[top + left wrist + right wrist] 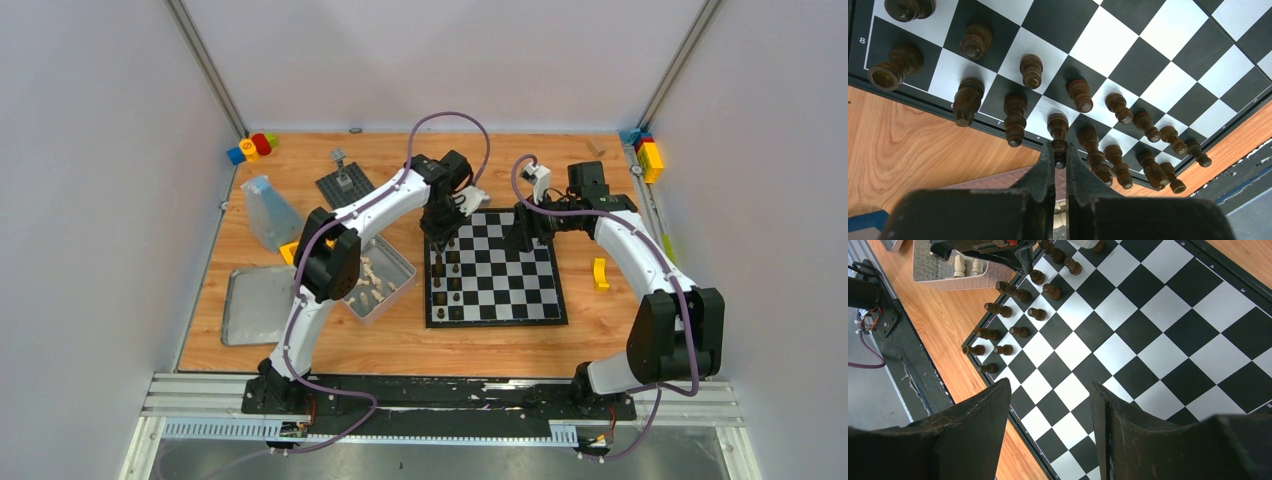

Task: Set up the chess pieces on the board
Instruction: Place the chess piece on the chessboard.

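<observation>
The board [520,290] lies at mid-table, with two columns of dark brown chess pieces [447,275] standing along its left side. My left gripper [440,240] hangs over that side's far end. In the left wrist view my left gripper [1060,150] is shut on the top of a dark brown piece [1058,129] standing at the rim of the board [1128,65]. My right gripper [1050,390] is open and holds nothing, above bare squares of the board [1148,340]. Cream pieces [959,267] lie in a pink plastic box left of the board.
A metal tray [255,305] lies at the near left. A pale blue container [268,210] and a dark studded baseplate [345,183] sit at the far left. A yellow brick [600,273] lies right of the board, and coloured bricks [648,155] fill both far corners.
</observation>
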Controlling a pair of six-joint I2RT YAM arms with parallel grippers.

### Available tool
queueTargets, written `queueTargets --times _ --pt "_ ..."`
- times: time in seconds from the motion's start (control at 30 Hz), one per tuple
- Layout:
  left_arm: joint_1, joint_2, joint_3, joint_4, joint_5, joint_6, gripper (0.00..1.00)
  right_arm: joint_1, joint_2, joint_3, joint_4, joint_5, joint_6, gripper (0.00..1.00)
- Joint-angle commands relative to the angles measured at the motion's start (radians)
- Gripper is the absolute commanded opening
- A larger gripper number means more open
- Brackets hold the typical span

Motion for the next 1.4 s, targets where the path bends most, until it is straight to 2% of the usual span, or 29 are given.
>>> queueTargets --times 0.0,0.33,0.73,0.87,1.13,1.37 --pt "-0.016 0.007 0.027 0.006 -0.002 0.014 0.1 -0.006 -0.029 0.001 0.035 -0.033 -0.005 0.6" --pt "-0.024 -0.006 0.023 0.003 -0.027 0.014 0.25 -0.005 -0.028 -0.001 0.035 -0.035 -0.005 0.59" --pt "-0.028 -0.017 0.012 0.004 -0.048 0.016 0.25 -0.006 -0.027 -0.002 0.035 -0.036 -0.002 0.59" --pt "-0.03 -0.019 0.015 0.002 -0.051 0.015 0.28 -0.007 -0.027 -0.002 0.035 -0.036 -0.002 0.59" --pt "-0.032 -0.069 0.019 0.001 -0.075 0.02 0.5 -0.012 -0.024 0.006 0.034 -0.032 0.004 0.59" --pt "-0.031 -0.169 -0.01 0.028 -0.121 0.033 0.59 -0.075 -0.047 0.038 0.043 -0.048 0.025 0.6"
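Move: The left hand still pinches the head of a brown chess piece over its back-row square, the fourth from the board's far edge, with the square straight below, about 5 cm down. The next back-row piece stands 3 cm farther out, another 3 cm nearer the base, and a pawn 3 cm to the right; the box of white pieces is some 12 cm left and 6 cm back. From the right hand that square lies roughly 15 cm left, 2 cm back and 13 cm below. The left hand stays almost in place above the fourth back-row square and lets go of the brown piece's head, its fingers parting to about a quarter open, pausing there, then spreading on to a little over half. Only at the very end does it start straight up off the piece, about 1 cm, the fingertips tilting some 5 degrees forward as they clear the head between the still-opening fingers. ##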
